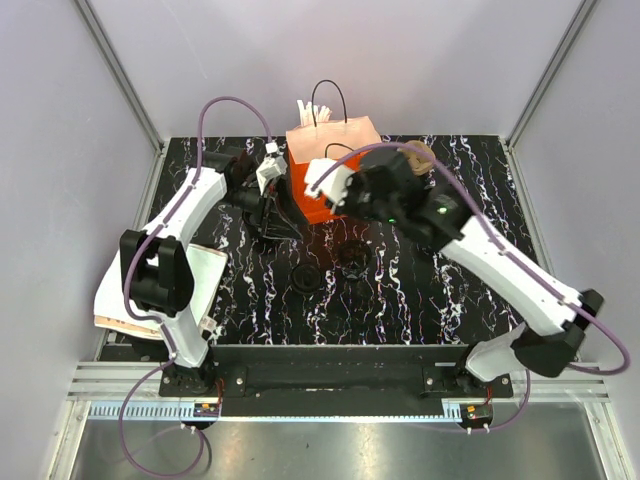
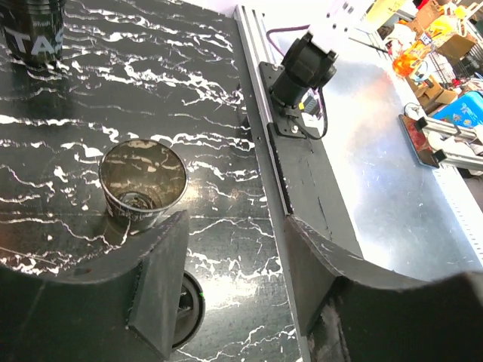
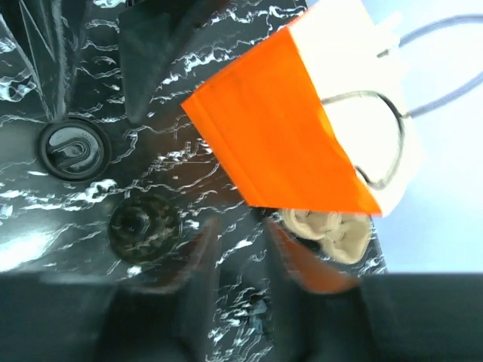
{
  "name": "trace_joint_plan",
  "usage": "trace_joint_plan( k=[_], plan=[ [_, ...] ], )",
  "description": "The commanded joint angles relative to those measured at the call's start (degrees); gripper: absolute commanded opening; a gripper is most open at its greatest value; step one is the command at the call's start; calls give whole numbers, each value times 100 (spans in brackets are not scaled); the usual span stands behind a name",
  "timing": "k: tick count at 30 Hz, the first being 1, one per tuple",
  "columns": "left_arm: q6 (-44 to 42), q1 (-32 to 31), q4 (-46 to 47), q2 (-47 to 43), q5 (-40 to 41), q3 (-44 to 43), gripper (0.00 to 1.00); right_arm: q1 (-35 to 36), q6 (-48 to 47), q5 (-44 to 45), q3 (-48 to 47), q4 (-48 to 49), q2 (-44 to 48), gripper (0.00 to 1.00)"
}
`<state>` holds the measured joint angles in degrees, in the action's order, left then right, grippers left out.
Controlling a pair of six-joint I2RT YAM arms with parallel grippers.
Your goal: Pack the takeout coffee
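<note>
The takeout coffee, a small black cup [image 1: 352, 258], stands upright and open-topped on the marbled table. It shows to the right of my left fingers [image 2: 143, 181] and to the left of my right ones [image 3: 143, 225]. The orange paper bag [image 1: 330, 160] stands upright at the back of the table [image 3: 294, 128]. My left gripper [image 2: 234, 226] is open over bare table, left of the cup, with nothing between its fingers. My right gripper [image 3: 241, 241] is blurred and open, empty, just below the bag's edge.
A flat black ringed lid [image 1: 305, 275] lies near the cup [image 3: 74, 148], half hidden behind my left finger [image 2: 189, 302]. A taller black cup [image 2: 34, 30] stands further off. A beige lump [image 3: 332, 230] sits beside the bag. Paper sheets [image 1: 150, 290] lie at the left edge.
</note>
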<state>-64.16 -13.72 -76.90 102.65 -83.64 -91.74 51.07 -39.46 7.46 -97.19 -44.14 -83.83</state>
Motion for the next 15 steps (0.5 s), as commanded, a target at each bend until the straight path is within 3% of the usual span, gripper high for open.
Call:
trace_joint_plan(
  k=[1,3,4,5,6,7,8,10,15],
  plan=[
    [16,9,-1099,-350,206,-88,63,-334,492,-1352,102,-288,613,54],
    [1031,9,-348,-929,496,-116,72,-387,545,-1598,410,-236,657,63],
    [1907,1,475,-1288,1115,311,73,-431,562,-1669,489,-148,684,72],
    [3917,-104,2824,-2327,1765,820,77,-440,597,-1782,560,-148,675,74],
    [4364,-270,3744,-2912,2616,1260,93,-449,615,-1844,569,-148,667,77],
    [4499,-498,4414,-3439,4190,1630,99,-449,633,-1897,569,-148,640,78],
    [4361,-788,4342,-3749,4337,1529,99,-466,641,-2028,543,-148,649,79],
    [4473,-729,3903,-3568,4390,1055,99,-466,676,-2222,482,-209,596,79],
    [4079,-755,4816,-4139,4558,2221,99,-475,887,-2566,692,62,482,78]
  ],
)
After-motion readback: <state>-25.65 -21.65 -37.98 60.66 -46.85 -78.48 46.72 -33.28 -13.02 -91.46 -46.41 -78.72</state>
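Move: The loose black lid is below both hands: from the right about 8 cm back, 9 cm left and 28 cm down; from the left some 3 cm back, sideways level, roughly 19 cm down. From the right hand, the clear cup is 4 cm back and 2 cm right, about 24 cm down, and the orange bag some 12 cm ahead and 2 cm left. The lid stack is about 8 cm ahead and 13 cm left of the left hand. The left hand lets the workspace go, opening fully as it first draws back about 5 cm, edging left, then climbs some 12 cm away from the lid while its wrist rolls and its fingers swing counter-clockwise from pointing right towards forward. The empty right hand comes back about 5 cm from in front of the bag to above the clear cup, nearer the lid, first swinging slightly right and up, then returning left and sinking, with its fingers opening wide and tipping down some 15 degrees. ##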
